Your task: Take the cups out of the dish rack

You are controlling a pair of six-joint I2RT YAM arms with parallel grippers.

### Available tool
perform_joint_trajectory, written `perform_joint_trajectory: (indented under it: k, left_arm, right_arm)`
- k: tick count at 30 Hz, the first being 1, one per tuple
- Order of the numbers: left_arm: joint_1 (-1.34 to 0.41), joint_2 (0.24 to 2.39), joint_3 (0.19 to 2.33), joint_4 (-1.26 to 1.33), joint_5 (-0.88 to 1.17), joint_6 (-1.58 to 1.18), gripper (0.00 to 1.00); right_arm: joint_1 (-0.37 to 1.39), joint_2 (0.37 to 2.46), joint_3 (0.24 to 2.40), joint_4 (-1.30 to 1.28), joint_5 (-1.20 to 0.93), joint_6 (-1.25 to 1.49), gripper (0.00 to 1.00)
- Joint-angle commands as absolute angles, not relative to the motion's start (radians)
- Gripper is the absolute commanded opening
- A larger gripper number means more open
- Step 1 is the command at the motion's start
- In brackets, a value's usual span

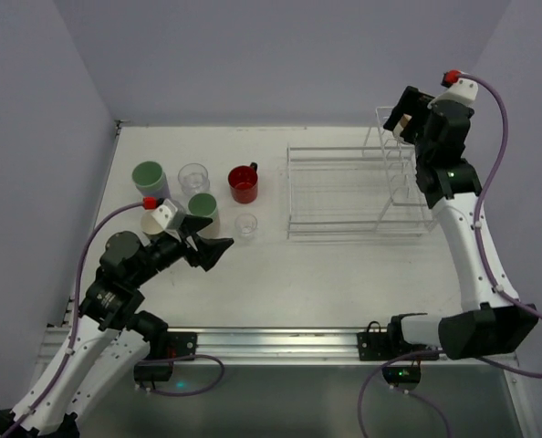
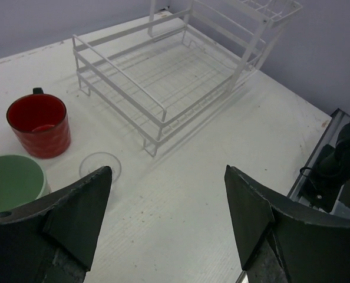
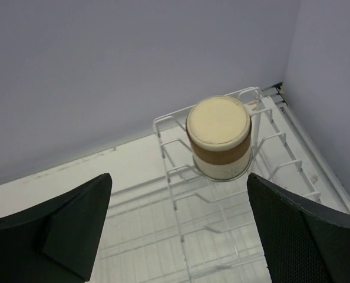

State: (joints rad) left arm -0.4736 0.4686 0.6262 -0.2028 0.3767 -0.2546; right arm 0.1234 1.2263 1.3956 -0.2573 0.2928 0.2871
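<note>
The white wire dish rack [image 1: 339,193] stands at the right of the table. A tan-brown cup [image 3: 218,139] sits upside down on its tall slotted part [image 1: 394,173]. My right gripper [image 1: 401,116] hovers open above that cup, its jaws [image 3: 178,177] wide apart and not touching it. The flat basket [image 2: 157,76] holds no cups. On the table at left stand a red mug [image 1: 244,183], a clear glass [image 1: 193,174], two pale green cups [image 1: 149,175] [image 1: 203,204] and a small clear glass [image 1: 245,224]. My left gripper [image 1: 213,248] is open and empty just in front of them.
In the left wrist view the red mug [image 2: 38,125], a green cup [image 2: 13,183] and the small glass [image 2: 100,166] lie left of my open fingers [image 2: 168,171]. The side walls are close on both sides. The arm rail [image 1: 280,342] runs along the near edge.
</note>
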Motion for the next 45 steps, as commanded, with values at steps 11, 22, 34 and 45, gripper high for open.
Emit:
perform_joint_trajectory:
  k: [11,22,34,45]
  left_arm:
    - [-0.578,0.514,0.658,-0.209,0.334,-0.233,0.82]
    - [-0.572,0.545,0.660,-0.210,0.331,-0.229,0.82]
    - [-0.534,0.571,0.661,-0.207,0.316,-0.235,0.82]
    - [-0.537,0.637,0.649,0.069,0.440,-0.480,0.82]
  right_arm:
    - [0.037,1.592,1.661,-0.353,0.390,0.173,0.99]
    - [0.020,1.746,1.786,-0.365,0.419,0.163,0.99]
    - [0.014,1.660,1.777,-0.302,0.382,0.175,0.38]
    - [0.132,1.166,1.302,-0.011,-0.110,0.464,0.36]
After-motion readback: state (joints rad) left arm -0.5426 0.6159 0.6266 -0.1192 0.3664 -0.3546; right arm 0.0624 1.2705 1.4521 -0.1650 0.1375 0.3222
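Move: The cream-and-brown cup stands base up at the far end of the rack's upper shelf, about 13 cm ahead of my open right hand, 6 cm to its right and 11 cm below. The middle of that wire shelf is some 10 cm nearer to me than the cup. The empty lower tray lies about 18 cm left of my right hand, level with it, and some 30 cm down. From my left hand the cup is roughly 34 cm ahead, 48 cm right and 2 cm higher. I reach my open right hand about 12 cm forward, 9 cm down and 6 cm right onto the cup, tipping the fingers down nearly 20 degrees, and close them on its sides. Then I lift it quickly some 13 cm, drawing back 10 cm and left as the fingers tip up again. My empty left hand, staying open, shifts about 3 cm right. ##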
